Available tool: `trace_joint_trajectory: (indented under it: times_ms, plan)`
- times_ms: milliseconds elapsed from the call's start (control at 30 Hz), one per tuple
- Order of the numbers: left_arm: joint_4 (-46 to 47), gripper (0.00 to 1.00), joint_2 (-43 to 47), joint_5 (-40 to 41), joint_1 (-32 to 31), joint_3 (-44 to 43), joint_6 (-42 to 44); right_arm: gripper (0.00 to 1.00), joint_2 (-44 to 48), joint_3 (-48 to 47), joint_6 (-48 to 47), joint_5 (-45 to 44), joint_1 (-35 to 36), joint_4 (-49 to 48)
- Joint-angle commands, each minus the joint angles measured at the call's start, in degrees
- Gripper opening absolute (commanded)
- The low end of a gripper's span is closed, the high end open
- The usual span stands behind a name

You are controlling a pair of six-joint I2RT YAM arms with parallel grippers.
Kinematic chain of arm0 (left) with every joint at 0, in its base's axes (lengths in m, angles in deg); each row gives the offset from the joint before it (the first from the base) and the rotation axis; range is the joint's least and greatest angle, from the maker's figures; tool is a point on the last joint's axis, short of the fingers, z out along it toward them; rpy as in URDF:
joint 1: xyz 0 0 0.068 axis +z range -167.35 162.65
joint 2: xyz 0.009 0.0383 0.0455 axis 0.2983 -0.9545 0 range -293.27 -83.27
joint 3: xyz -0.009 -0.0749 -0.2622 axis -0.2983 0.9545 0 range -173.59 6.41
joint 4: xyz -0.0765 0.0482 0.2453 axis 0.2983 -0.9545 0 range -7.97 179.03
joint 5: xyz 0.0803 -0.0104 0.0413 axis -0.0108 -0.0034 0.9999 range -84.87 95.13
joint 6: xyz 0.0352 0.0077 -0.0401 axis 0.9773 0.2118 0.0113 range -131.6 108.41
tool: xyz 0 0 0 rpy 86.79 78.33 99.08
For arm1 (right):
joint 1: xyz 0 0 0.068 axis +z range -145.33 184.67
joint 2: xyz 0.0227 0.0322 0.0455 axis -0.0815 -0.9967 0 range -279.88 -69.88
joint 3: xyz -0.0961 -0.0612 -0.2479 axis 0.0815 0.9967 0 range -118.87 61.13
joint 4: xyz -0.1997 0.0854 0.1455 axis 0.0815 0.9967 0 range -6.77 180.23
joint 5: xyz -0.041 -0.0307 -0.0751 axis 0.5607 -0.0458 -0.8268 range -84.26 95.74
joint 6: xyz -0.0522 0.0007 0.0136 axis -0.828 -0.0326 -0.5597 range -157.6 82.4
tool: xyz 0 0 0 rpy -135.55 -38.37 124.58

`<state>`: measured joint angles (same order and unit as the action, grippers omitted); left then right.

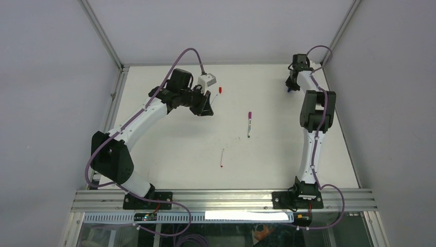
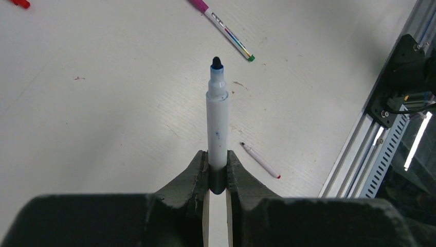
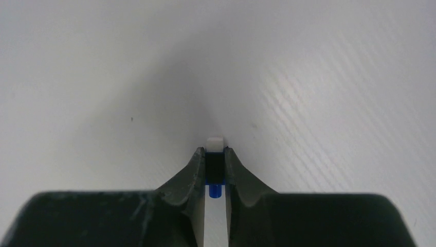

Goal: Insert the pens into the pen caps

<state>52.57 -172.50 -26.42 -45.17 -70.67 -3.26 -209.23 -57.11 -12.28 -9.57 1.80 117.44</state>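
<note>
My left gripper (image 2: 218,157) is shut on the dark rear end of a white pen (image 2: 217,118). The pen's blue-black tip points away from the wrist, above the table. In the top view this gripper (image 1: 207,105) hovers at the back left, close to a red pen cap (image 1: 220,90). My right gripper (image 3: 215,152) is low over the table at the far right back (image 1: 292,86), its jaws shut on a small blue pen cap (image 3: 215,189) with a white end. A pen with a magenta end (image 1: 249,123) lies mid-table. A thin red-tipped pen (image 1: 222,158) lies nearer.
A white table (image 1: 175,149) sits inside grey enclosure walls with metal corner posts. An aluminium rail (image 1: 221,198) carrying both arm bases runs along the near edge, and it also shows in the left wrist view (image 2: 380,128). The red cap (image 2: 20,3) is at that view's top left corner.
</note>
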Motion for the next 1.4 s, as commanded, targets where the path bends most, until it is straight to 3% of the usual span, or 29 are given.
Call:
trace_joint_trajectory:
  times_ms: [0, 267, 567, 833, 1367]
  plan:
    - [2.1, 0.00, -1.5, -0.3, -0.7, -1.8, -1.5, 0.00, 9.1, 13.4, -1.8, 7.5, 2.2, -5.2]
    - [7.0, 0.00, -2.4, 0.8, -0.8, -0.7, -5.8, 0.00, 31.8, 39.6, -0.4, 9.0, 10.5, -24.5]
    - [14.3, 0.00, -3.9, -1.6, -0.7, 1.0, -12.1, 0.00, 49.2, 57.2, 2.7, 16.4, 25.9, -43.6]
    - [16.7, 0.00, -5.1, -5.3, -0.7, 1.8, -14.1, 0.00, 56.0, 63.5, 2.4, 20.0, 35.2, -53.8]
    - [19.6, 0.00, -4.0, -9.5, -0.3, 2.8, -15.6, 0.00, 57.1, 60.8, 1.3, 13.7, 35.4, -64.4]
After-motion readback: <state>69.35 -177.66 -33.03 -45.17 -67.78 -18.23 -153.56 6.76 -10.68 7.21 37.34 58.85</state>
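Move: The right hand holds the blue cap low over the far right corner. The black-tipped pen it is taken to, held in the left gripper, lies about 24 cm back, 41 cm left and 18 cm higher. The loose red cap is level with the right hand, some 36 cm left; the magenta pen is 21 cm back and 22 cm left, both about 2 cm below. From the left hand, the blue cap is roughly 28 cm ahead, 42 cm right and 16 cm down. Keeping the blue cap pinched, the right hand sweeps some 34 cm left, back about 19 cm and up 22 cm, nearly level at first, then climbing towards the pen's tip, while the wrist swings counter-clockwise and tips up from pointing down. The left hand, still gripping the pen's tail, eases a few centimetres right and slightly forward to meet it, rolling a little. ##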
